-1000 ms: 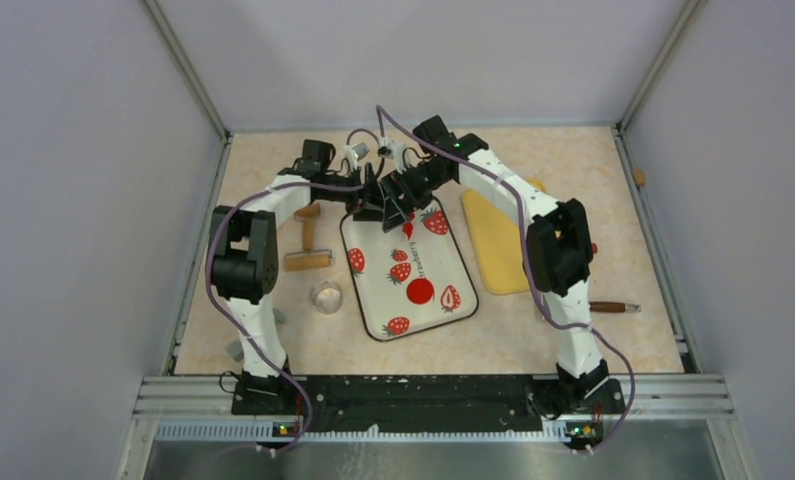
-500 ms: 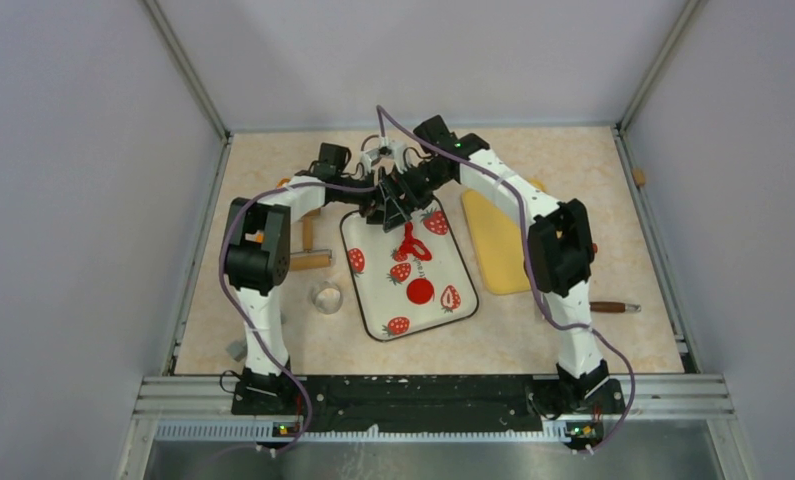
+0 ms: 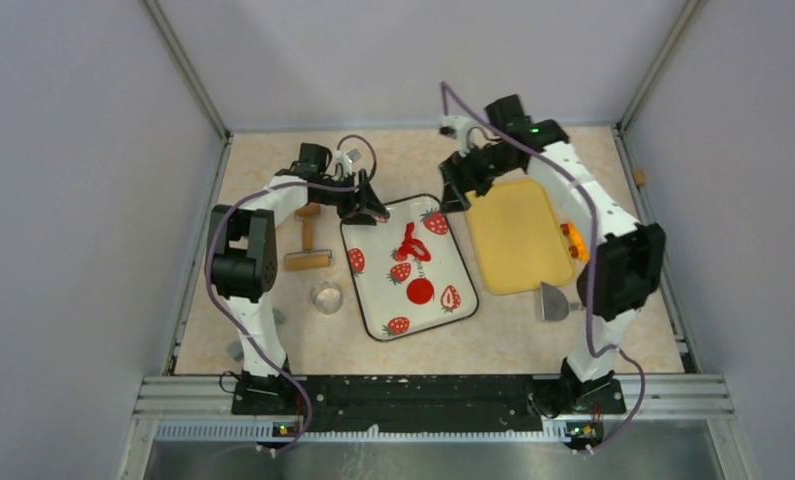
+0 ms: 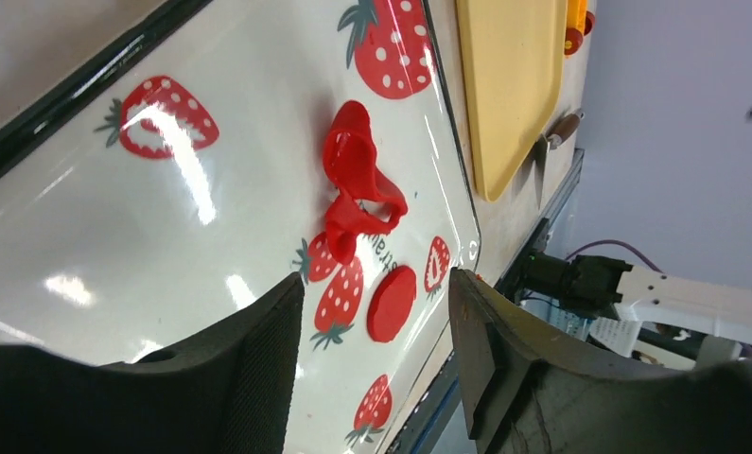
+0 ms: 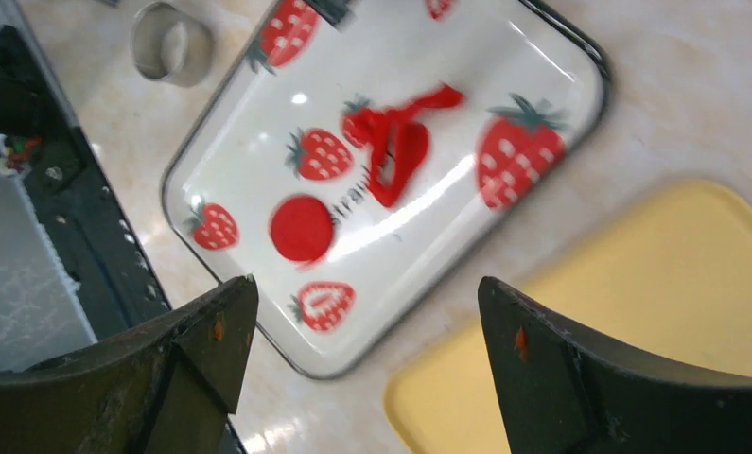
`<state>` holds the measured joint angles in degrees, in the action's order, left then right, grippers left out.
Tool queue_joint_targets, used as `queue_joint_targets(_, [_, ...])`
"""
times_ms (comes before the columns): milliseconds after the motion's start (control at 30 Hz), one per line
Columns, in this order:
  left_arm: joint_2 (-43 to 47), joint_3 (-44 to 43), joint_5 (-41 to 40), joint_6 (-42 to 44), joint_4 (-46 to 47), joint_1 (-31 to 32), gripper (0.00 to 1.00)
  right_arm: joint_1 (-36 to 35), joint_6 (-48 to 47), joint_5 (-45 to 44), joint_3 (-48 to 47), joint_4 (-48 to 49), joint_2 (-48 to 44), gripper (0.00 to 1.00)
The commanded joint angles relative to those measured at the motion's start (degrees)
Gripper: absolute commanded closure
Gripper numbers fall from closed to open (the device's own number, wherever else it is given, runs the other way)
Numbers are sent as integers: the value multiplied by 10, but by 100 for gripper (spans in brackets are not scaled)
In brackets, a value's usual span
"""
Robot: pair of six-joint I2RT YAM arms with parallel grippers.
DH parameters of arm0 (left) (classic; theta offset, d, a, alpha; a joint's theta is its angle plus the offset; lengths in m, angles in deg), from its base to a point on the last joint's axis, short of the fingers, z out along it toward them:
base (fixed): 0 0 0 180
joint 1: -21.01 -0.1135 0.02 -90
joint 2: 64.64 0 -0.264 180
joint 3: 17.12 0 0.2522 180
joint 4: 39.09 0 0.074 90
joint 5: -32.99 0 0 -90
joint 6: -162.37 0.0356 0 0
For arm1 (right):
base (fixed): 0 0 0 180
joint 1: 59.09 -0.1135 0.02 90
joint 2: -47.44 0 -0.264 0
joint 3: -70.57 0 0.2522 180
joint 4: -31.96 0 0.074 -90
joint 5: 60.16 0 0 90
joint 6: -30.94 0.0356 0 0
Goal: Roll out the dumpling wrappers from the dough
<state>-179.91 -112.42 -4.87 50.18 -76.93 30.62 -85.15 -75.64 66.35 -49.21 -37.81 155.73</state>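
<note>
The dough [image 3: 411, 243], a ragged red scrap, lies on the far half of the strawberry-printed tray [image 3: 378, 295]. One dumpling wrapper [image 3: 420, 291], a neat red disc, lies nearer the front of the tray. My left gripper [image 3: 368, 207] is open and empty at the tray's far-left corner. Its wrist view shows the dough [image 4: 358, 184] and the wrapper [image 4: 391, 303] beyond the gripper [image 4: 374, 284]. My right gripper [image 3: 451, 195] is open and empty above the gap between the tray and the yellow board. Its wrist view [image 5: 367, 284] shows the dough [image 5: 395, 142] and the wrapper [image 5: 301, 229].
A yellow board [image 3: 513, 235] lies right of the tray, with an orange item [image 3: 573, 240] at its right edge and a metal scraper [image 3: 553, 300] by its near corner. A wooden rolling pin [image 3: 306, 250] and a metal ring cutter [image 3: 325, 296] lie left of the tray.
Both grippers were together over the tray's far end with the dough. The dough scrap now lies loose on the tray. The right arm has swung right toward the yellow board, and the left gripper has drawn back left.
</note>
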Motion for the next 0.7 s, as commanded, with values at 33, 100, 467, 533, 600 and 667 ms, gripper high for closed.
queue_joint_targets(33, [112, 30, -26, 45, 5, 1, 40, 119, -179, -29, 93, -117, -144, 15])
queue_joint_targets(100, [135, 31, -33, 63, -3, 4, 41, 160, -252, -59, 136, -164, -179, 18])
queue_joint_targets(467, [203, 27, -46, 148, -67, 12, 41, 385, -630, -251, 467, -157, -397, 34])
queue_joint_targets(533, [206, 25, -46, 157, -78, 13, 41, 388, -674, -269, 532, -128, -426, 34])
queue_joint_targets(600, [209, 23, -47, 169, -88, 14, 42, 388, -690, -277, 561, -104, -436, 34])
queue_joint_targets(667, [213, 21, -48, 179, -99, 14, 42, 389, -694, -281, 570, -88, -427, 34])
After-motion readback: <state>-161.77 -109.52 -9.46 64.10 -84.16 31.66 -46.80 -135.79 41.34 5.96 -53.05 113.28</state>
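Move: The spatula lies flat some 34 cm to the right hand's right, about 14 cm nearer the base and 17 cm below. On its way is the yellow board, level ahead and about 18 cm to the right; the orange toy is some 31 cm right, also level. The crumpled red dough on the strawberry tray lies about 7 cm to this hand's left. From the left hand, the spatula is about 44 cm right, 18 cm back and 7 cm lower. Towards the spatula, the empty right hand sweeps fast to the right, some 32 cm over the near part of the yellow board, soon also drawing back and sinking; the wrist swings about 35 degrees to point down while the fingers close partway, still short of touching. The empty left hand lifts some 8 cm off beside the tray, tipping up, and draws back slightly. ##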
